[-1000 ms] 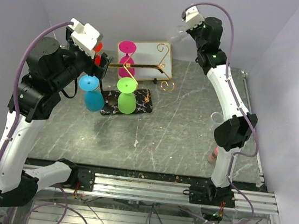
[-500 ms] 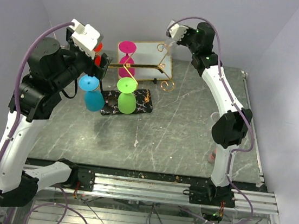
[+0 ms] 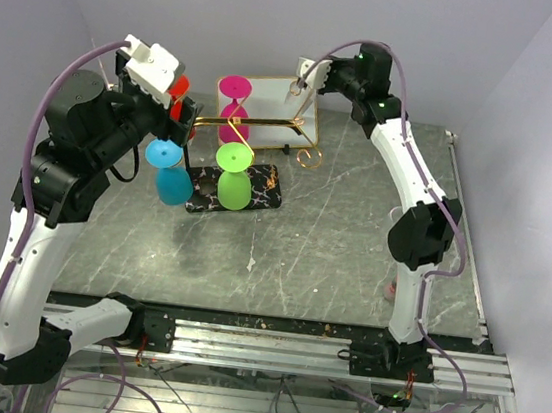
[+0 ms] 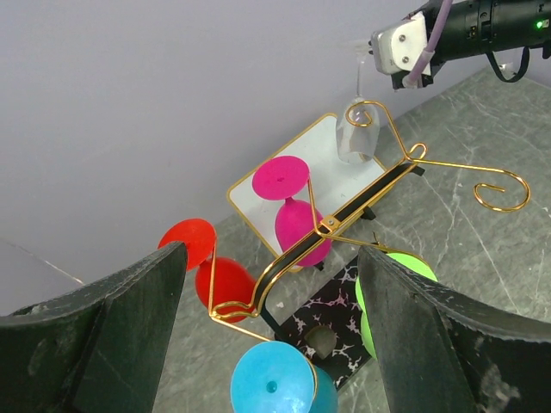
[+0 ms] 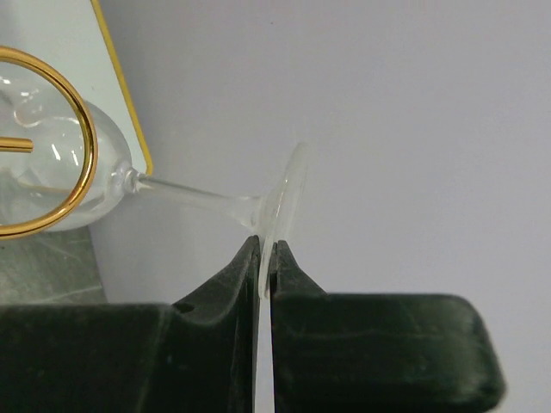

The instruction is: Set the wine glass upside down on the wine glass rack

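A clear wine glass (image 5: 185, 196) hangs bowl-down with my right gripper (image 5: 265, 249) shut on the edge of its foot. Its bowl (image 4: 353, 138) sits right at the gold scroll loop (image 5: 82, 146) on the far end of the wine glass rack (image 3: 256, 120). The rack is gold wire on a black marbled base (image 3: 262, 197). In the top view the right gripper (image 3: 303, 70) is high above the rack's back right end. My left gripper (image 3: 182, 104) stands open and holds nothing, above the rack's left end (image 4: 232, 308).
Pink (image 3: 235, 89), red (image 3: 180, 87), blue (image 3: 170, 175) and green (image 3: 231, 177) glasses hang upside down on the rack. A gold-rimmed white tray (image 3: 277, 101) leans behind it. A small pink object (image 3: 395, 283) lies by the right arm near the table's right edge.
My right arm has swung left and forward, carrying the clear glass from the back right to the rack's far scroll. The left gripper has shifted slightly and stays open.
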Controlling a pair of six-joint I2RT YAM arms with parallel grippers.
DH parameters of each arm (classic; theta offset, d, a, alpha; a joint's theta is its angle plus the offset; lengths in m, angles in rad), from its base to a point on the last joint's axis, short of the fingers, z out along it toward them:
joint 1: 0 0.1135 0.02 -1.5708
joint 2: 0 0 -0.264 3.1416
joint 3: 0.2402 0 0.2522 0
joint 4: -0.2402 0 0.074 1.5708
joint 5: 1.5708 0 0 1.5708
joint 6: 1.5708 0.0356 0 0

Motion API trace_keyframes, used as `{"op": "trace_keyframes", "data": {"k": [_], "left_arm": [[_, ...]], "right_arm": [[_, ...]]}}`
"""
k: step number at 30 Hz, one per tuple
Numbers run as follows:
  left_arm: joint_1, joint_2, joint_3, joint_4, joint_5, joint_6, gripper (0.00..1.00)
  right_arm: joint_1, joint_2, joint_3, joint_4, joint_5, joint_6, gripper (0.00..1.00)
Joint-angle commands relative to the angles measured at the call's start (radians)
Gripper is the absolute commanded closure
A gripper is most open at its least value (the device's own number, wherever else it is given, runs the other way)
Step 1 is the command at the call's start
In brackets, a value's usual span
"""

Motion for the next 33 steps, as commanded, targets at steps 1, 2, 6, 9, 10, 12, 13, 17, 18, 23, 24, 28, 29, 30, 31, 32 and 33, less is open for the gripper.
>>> {"op": "trace_keyframes", "data": {"k": [1,2,6,9,10,12,13,17,18,23,24,28,29,30,31,32,33], "left_arm": [[0.015,-0.010,0.026,0.015,0.006,0.003,0.10],[0.017,-0.011,0.026,0.016,0.008,0.002,0.10],[0.021,-0.007,0.030,0.016,0.013,-0.002,0.10],[0.026,-0.006,0.034,0.016,0.017,-0.003,0.10],[0.028,-0.006,0.037,0.015,0.017,-0.005,0.10],[0.032,-0.004,0.041,0.013,0.018,-0.004,0.10],[0.033,-0.004,0.042,0.013,0.018,-0.003,0.10],[0.042,-0.005,0.040,0.013,0.021,-0.004,0.10],[0.044,-0.004,0.038,0.013,0.021,-0.003,0.10],[0.050,-0.004,0.032,0.016,0.023,0.000,0.10],[0.050,-0.001,0.032,0.016,0.025,-0.001,0.10],[0.051,0.002,0.032,0.016,0.025,0.003,0.10],[0.051,0.004,0.032,0.016,0.027,0.003,0.10],[0.051,0.005,0.032,0.017,0.027,0.003,0.10],[0.051,0.005,0.031,0.017,0.027,0.004,0.10],[0.051,0.005,0.030,0.017,0.028,0.004,0.10],[0.051,0.005,0.030,0.017,0.029,0.006,0.10]], "right_arm": [[0.005,0.015,0.083,-0.025,-0.106,-0.082,1.00],[0.009,0.019,0.090,-0.038,-0.115,-0.097,1.00],[0.016,0.033,0.112,-0.090,-0.151,-0.150,1.00],[0.028,0.044,0.127,-0.098,-0.160,-0.176,1.00],[0.033,0.050,0.134,-0.100,-0.163,-0.181,1.00],[0.042,0.063,0.149,-0.100,-0.165,-0.189,1.00],[0.048,0.068,0.156,-0.099,-0.167,-0.190,1.00],[0.065,0.092,0.200,-0.114,-0.187,-0.192,1.00],[0.070,0.095,0.209,-0.124,-0.197,-0.193,1.00],[0.092,0.099,0.239,-0.197,-0.222,-0.222,1.00],[0.095,0.098,0.242,-0.211,-0.225,-0.230,1.00],[0.106,0.088,0.249,-0.252,-0.232,-0.252,1.00],[0.108,0.084,0.250,-0.260,-0.233,-0.253,1.00],[0.110,0.080,0.251,-0.270,-0.234,-0.253,1.00],[0.112,0.077,0.251,-0.278,-0.234,-0.255,1.00],[0.115,0.073,0.250,-0.285,-0.233,-0.258,1.00],[0.115,0.067,0.247,-0.292,-0.230,-0.262,1.00]]}}
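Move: My right hand, gripping the clear wine glass upside down by its foot, has the rack's empty far right hook about 5 cm to its left, 3 cm back and 7 cm below. The hanging pink glass is some 20 cm left and 3 cm back; the green one is about 18 cm left and 20 cm back. The rack's empty near right hook is 19 cm back and 2 cm left. From my left hand the far right hook is roughly 28 cm ahead, 24 cm right and 20 cm below. I swing the upside-down clear glass left by about 9 cm with my right hand, drawing back some 4 cm too, carrying it past the far side of the empty far right hook towards the pink glass. My wrist turns about 20 degrees counter-clockwise on the way, and my fingers keep pinching the foot; I end slightly lower than I started. ##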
